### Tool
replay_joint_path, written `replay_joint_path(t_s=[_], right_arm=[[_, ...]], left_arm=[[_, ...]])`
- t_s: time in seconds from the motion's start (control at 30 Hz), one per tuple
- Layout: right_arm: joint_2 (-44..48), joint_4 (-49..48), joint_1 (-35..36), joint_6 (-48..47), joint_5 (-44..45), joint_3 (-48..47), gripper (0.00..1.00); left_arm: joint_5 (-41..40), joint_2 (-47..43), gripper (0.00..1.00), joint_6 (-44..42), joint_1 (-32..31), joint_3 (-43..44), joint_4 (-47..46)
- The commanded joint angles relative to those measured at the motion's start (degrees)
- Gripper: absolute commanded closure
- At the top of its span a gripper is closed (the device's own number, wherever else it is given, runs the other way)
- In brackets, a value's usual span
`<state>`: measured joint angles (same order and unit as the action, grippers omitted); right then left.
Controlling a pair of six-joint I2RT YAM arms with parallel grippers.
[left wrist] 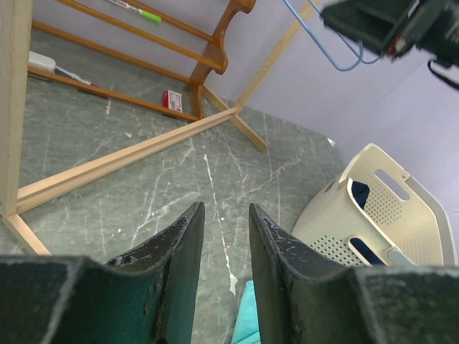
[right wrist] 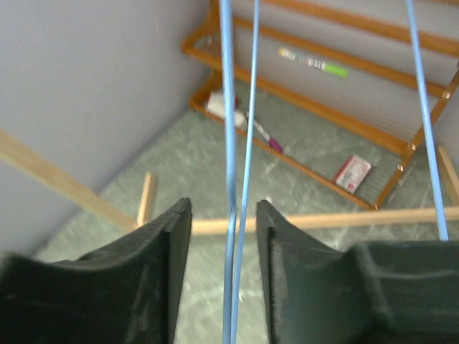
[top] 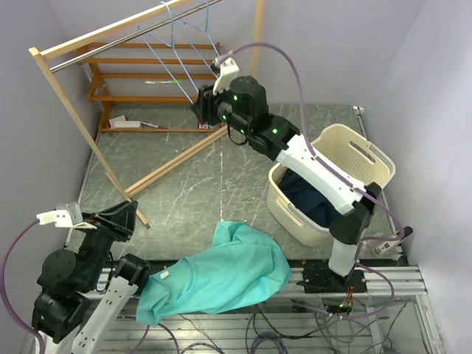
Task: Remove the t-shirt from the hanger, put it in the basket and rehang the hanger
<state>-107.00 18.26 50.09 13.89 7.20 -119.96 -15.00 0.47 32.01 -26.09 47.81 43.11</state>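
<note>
The teal t-shirt [top: 221, 273] lies crumpled at the near edge of the table, off the hanger; a corner of it shows in the left wrist view [left wrist: 247, 315]. Two blue wire hangers [top: 184, 63] hang bare from the metal rail [top: 133, 35]. My right gripper [top: 200, 105] is up at one of the hangers. In the right wrist view its jaws [right wrist: 222, 204] stand open with two of the hanger's wires [right wrist: 229, 107] between them, not clamped. My left gripper [top: 124, 215] is open and empty, well above the table at the near left, left of the shirt [left wrist: 224, 208].
A cream laundry basket [top: 354, 151] with a dark blue garment [top: 308, 200] stands at the right, also in the left wrist view [left wrist: 387, 215]. The wooden rack's legs [top: 177, 158] cross the grey floor. A wooden shelf [top: 140, 96] stands at the back wall.
</note>
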Motion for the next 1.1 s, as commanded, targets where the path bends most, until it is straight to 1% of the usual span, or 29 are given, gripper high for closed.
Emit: replay_joint_path(t_s=[0.0,0.13,0.23,0.3,0.4,0.43,0.47,0.5,0.53,0.57,0.6,0.7,0.8,0.93,1.07], right_arm=[[12.3,-2.6,0.2,-0.3,-4.1,12.6,0.55],[24.0,-0.4,0.8,-0.4,-2.8,25.7,0.53],[31.9,2.0,1.6,0.7,-4.1,36.3,0.48],[35.9,5.6,3.2,2.5,-3.4,42.9,0.43],[38.3,10.9,6.4,4.9,-2.4,52.0,0.36],[39.4,11.2,7.7,6.0,-2.3,55.2,0.34],[40.7,10.8,9.3,7.0,-2.7,59.0,0.29],[41.9,10.1,11.0,8.2,-2.8,62.5,0.17],[43.0,9.4,12.8,9.4,-3.4,67.1,0.08],[43.9,8.6,15.3,10.8,-4.0,70.1,0.03],[44.7,8.0,17.1,12.1,-3.9,72.4,0.01],[46.8,5.5,23.8,16.7,0.1,78.2,0.0],[46.4,4.7,29.5,19.5,5.3,80.9,0.0],[41.5,2.1,35.0,21.3,9.3,81.8,0.0],[34.1,-1.9,37.6,22.1,11.2,81.8,0.0]], left_arm=[[-0.2,-0.5,0.58,0.7,-0.3,-0.4,-0.1],[-0.3,-0.4,0.58,0.8,-0.3,-0.3,0.1],[-0.3,-0.4,0.58,0.9,-0.2,-0.2,0.2],[-0.6,-0.5,0.58,1.0,-0.3,-0.1,0.3],[-0.8,-0.4,0.59,1.2,-0.3,0.1,0.6],[-0.8,-0.4,0.59,1.2,-0.3,0.0,0.6],[-0.8,-0.4,0.59,1.2,-0.3,0.1,0.7],[-0.8,-0.5,0.59,1.2,-0.3,0.0,0.7],[-0.8,-0.5,0.59,1.3,-0.3,0.1,0.7],[-0.8,-0.4,0.59,1.3,-0.3,0.0,0.7],[-0.9,-0.4,0.59,1.3,-0.3,0.1,0.7],[-1.1,-0.5,0.59,1.4,-0.3,0.2,0.9],[-1.0,-0.4,0.59,1.4,-0.3,0.1,0.9],[-1.1,-0.4,0.59,1.5,-0.3,0.2,1.0],[-1.3,-0.5,0.59,1.6,-0.3,0.2,1.1]])
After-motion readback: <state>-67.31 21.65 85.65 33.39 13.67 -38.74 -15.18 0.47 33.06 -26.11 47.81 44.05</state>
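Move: The teal t-shirt that the right hand goes for lies in a heap roughly 36 cm back from this hand, 6 cm to its right and 40 cm below. The emptied hanger runs between its fingers, its middle some 8 cm ahead, 3 cm left and 5 cm up. The laundry basket stands about 30 cm farther out than the t-shirt and 36 cm to the right of it. From the left hand the t-shirt is around 11 cm back, 22 cm right and 30 cm down. Back and down in one fast sweep, some 35 cm each way and nearly 15 cm to the right, the right hand leaves the hanger and heads for the teal t-shirt, drawing back first and then plunging. Its part-open fingers spread fully while the wrist tips them about 45 degrees downward, ending just over the cloth; touch can't be seen. ##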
